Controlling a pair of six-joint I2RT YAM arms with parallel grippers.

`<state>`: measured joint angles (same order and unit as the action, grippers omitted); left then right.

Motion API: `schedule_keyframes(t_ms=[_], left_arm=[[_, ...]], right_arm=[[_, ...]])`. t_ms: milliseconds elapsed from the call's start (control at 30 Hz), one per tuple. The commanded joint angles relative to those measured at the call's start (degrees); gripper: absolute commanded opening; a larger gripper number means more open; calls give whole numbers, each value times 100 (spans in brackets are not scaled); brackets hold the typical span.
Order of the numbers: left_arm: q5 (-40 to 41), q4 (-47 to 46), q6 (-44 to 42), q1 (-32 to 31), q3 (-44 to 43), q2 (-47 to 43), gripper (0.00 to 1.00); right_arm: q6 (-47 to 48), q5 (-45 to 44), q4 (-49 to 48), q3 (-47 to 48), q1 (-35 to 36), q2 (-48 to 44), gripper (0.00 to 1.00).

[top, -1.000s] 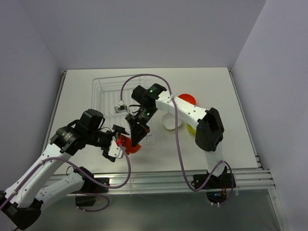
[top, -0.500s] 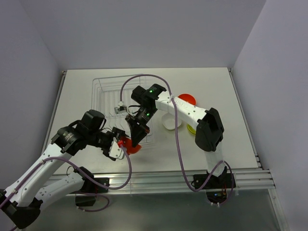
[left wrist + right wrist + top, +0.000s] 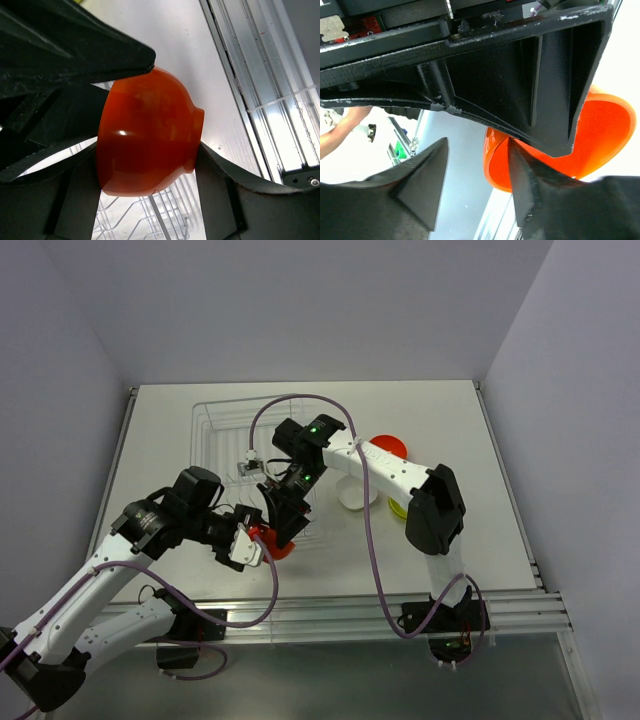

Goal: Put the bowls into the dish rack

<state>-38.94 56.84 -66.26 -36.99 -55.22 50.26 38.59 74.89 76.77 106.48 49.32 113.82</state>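
An orange-red bowl (image 3: pixel 150 135) hangs on its side over the near edge of the dish rack (image 3: pixel 232 432), with my left gripper (image 3: pixel 147 150) shut on its outer wall. In the top view this bowl (image 3: pixel 277 544) sits between both grippers. My right gripper (image 3: pixel 476 150) is open; one of its fingers (image 3: pixel 535 200) lies against the bowl's rim (image 3: pixel 600 135), which is still in the gap. A white bowl (image 3: pixel 352 497), a second orange-red bowl (image 3: pixel 388 447) and a lime green bowl (image 3: pixel 397 508) rest on the table to the right of the rack.
Wire ridges of the rack (image 3: pixel 150 220) show just below the held bowl. The right arm's forearm (image 3: pixel 385 468) crosses above the loose bowls. An aluminium rail (image 3: pixel 380 605) runs along the table's near edge.
My left gripper closed on the orange-red bowl. My right gripper, shut on the bowl's rim before, has now opened. The bowl shifted slightly toward the near side.
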Motion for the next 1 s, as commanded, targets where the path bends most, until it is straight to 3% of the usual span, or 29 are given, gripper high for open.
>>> schedule_keyframes(t_ms=[0,100,267,500,600,767,967], left_arm=[[-219,-68,166,-10,-243,-43,0],[-193,-120,218,-10,-226,-113,0],[-211,-103,289,-10,-243,-227,0],[-27,-305,1121,-10,-489,-44,0],[-17,98,1334,-1,-884,368,0],[-604,468,1484,506,-1481,879,0],[-1151,802,1818,1378,-2246,1837,0]], right_arm=[[9,175,523,128,-18,-167,60],[-123,157,409,172,-194,-193,69],[-913,113,-231,224,-616,-360,75],[-2565,-361,-2191,155,-1249,-878,82],[-3102,-353,-2736,163,-1661,-1116,84],[-2805,-247,-2238,532,-2172,-1160,84],[-2541,-300,-2166,-21,-2348,-1538,84]])
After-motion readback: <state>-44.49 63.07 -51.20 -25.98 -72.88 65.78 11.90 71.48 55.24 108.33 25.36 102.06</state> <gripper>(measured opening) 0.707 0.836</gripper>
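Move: From the left gripper, the middle of the dish rack lies about 20 cm ahead, 5 cm left and 15 cm below; the white bowl is some 17 cm ahead and 22 cm right, 17 cm down. From the right gripper, the red bowl on the table is roughly 29 cm ahead and 27 cm right, with the white bowl 18 cm ahead and 18 cm right and the green bowl 16 cm ahead and 32 cm right, all some 20 cm lower. Back the right gripper off the orange bowl's rim, opening its already parted fingers wide: forward about 15 cm, then also up and to the right, turning clockwise some 30 degrees. Keep the left fingers shut on the orange bowl; once the right is clear, lift and bring it about 5 cm forward over the rack's near end, turning it counter-clockwise and rolling it forward. ##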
